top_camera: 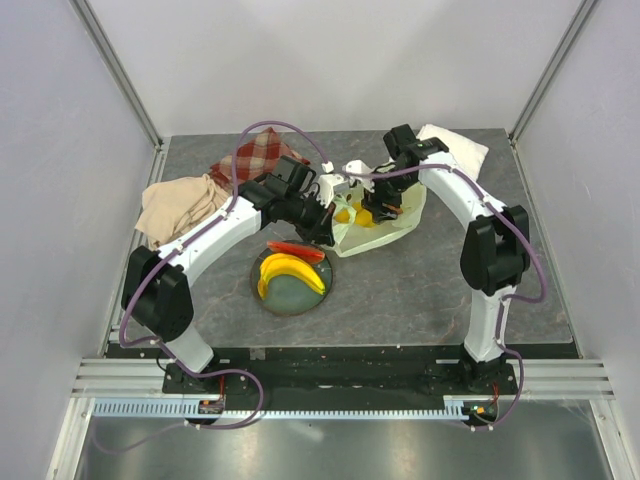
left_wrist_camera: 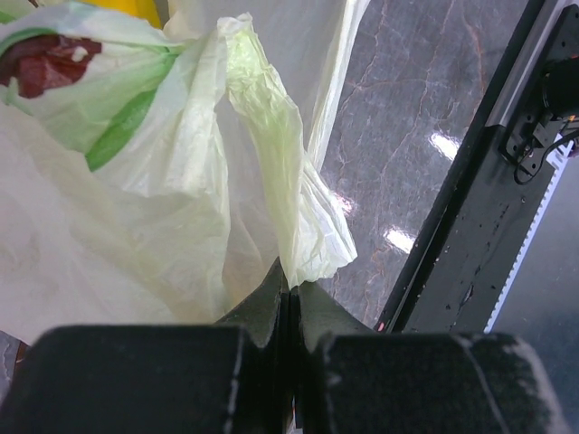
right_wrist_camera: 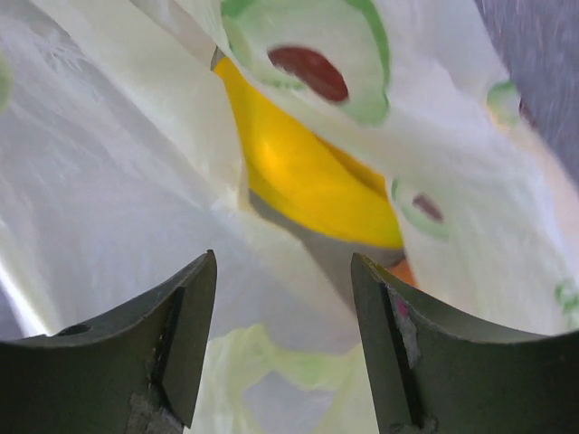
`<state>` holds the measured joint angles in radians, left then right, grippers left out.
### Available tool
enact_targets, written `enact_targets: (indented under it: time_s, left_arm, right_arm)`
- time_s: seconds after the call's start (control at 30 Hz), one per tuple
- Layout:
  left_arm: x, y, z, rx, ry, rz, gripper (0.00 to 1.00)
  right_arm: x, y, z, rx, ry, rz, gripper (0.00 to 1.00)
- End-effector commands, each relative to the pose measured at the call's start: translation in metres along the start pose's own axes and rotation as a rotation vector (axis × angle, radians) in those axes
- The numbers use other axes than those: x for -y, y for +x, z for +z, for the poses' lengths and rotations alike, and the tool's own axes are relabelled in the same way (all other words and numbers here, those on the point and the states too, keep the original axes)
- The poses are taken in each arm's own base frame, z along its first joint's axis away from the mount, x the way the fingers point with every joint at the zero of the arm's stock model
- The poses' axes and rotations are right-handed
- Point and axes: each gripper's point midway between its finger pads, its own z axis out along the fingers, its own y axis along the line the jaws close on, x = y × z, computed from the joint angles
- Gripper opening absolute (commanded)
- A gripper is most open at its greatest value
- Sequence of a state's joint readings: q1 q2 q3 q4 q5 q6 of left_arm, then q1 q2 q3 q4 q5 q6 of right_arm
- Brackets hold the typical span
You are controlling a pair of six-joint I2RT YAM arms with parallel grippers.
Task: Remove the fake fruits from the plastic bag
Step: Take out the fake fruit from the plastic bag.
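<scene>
The pale yellow-green plastic bag [top_camera: 392, 222] lies at the table's middle back with its mouth held open. My left gripper [top_camera: 328, 226] is shut on the bag's near-left rim; in the left wrist view the gripper [left_wrist_camera: 289, 287] pinches a fold of the bag [left_wrist_camera: 181, 181]. My right gripper [top_camera: 386, 207] is open inside the bag mouth. In the right wrist view the gripper [right_wrist_camera: 283, 256] hangs just above a yellow oblong fruit [right_wrist_camera: 308, 176] inside the bag [right_wrist_camera: 109, 181], with an orange bit [right_wrist_camera: 403, 269] beside it. A banana bunch [top_camera: 290, 272] and a watermelon slice [top_camera: 297, 250] lie on the plate [top_camera: 283, 305].
A red checked cloth [top_camera: 258, 155] and a beige cloth [top_camera: 180, 205] lie at the back left. A white folded towel [top_camera: 457, 146] lies at the back right behind the right arm. The plate stands just in front of the left gripper.
</scene>
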<state>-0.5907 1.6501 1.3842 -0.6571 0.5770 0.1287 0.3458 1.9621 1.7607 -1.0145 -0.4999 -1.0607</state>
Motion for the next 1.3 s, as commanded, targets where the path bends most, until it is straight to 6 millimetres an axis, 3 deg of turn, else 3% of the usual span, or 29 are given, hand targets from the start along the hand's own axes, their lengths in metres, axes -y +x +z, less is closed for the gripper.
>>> enact_targets:
  time_s: [0.0, 0.27, 0.4, 0.53, 0.6, 0.83, 0.97, 1.13, 1.2, 1.27]
  left_arm:
    - [0.001, -0.019, -0.014, 0.051, -0.024, 0.075, 0.02]
    - [-0.007, -0.023, -0.014, 0.054, -0.039, 0.074, 0.02]
    - [-0.009, -0.024, -0.016, 0.060, -0.042, 0.055, 0.02]
    - [-0.011, -0.030, -0.036, 0.133, 0.005, -0.069, 0.02]
    - [-0.003, -0.046, -0.052, 0.233, 0.032, -0.052, 0.02]
    - [-0.009, -0.024, -0.037, 0.188, 0.040, -0.055, 0.02]
    - [-0.010, -0.016, -0.032, 0.167, 0.049, -0.085, 0.02]
    - [-0.015, -0.003, -0.030, 0.142, 0.020, -0.058, 0.02]
    - [-0.018, 0.000, -0.029, 0.135, 0.004, -0.054, 0.02]
    - [-0.019, 0.001, -0.030, 0.132, -0.005, -0.051, 0.01]
  right_arm:
    - [-0.007, -0.012, 0.011, 0.006, -0.107, -0.281, 0.69]
    - [-0.020, -0.015, 0.023, -0.013, -0.189, -0.454, 0.65]
    - [-0.012, -0.016, 0.034, 0.011, -0.167, -0.461, 0.59]
    - [0.002, -0.023, 0.046, 0.060, -0.110, -0.433, 0.59]
    - [0.006, -0.028, 0.049, 0.095, -0.090, -0.416, 0.61]
    - [0.015, -0.025, 0.076, 0.120, -0.075, -0.425, 0.61]
    - [0.020, -0.007, 0.091, 0.061, -0.094, -0.419, 0.59]
    - [0.017, 0.026, 0.096, -0.015, -0.143, -0.449, 0.57]
    - [0.017, 0.035, 0.100, -0.030, -0.158, -0.427, 0.48]
    - [0.026, 0.032, 0.095, -0.025, -0.131, -0.404, 0.37]
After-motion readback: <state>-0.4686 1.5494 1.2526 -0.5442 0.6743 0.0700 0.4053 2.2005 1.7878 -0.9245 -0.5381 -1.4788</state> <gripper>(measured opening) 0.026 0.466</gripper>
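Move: Inside the bag, the loose bananas lie about 3 cm left of the open right hand, 2 cm ahead and 9 cm down. From that hand, the watermelon slice on the plate is some 17 cm left and 7 cm back, 11 cm down; the plate's middle lies 19 cm left, 14 cm back and 12 cm down. From the left hand, which holds the bag's rim pinched, the loose bananas are roughly 5 cm ahead, 8 cm right and 11 cm down. Twisting some 25 degrees counter-clockwise, the right hand edges left and slightly forward over the bag mouth, then sinks into the bag, about 9 cm down altogether, its fingers narrowing around a banana until the pads meet its sides. The left hand keeps its pinch on the rim, dips a little, swings forward and up, then eases back down, ending about 3 cm farther left. ##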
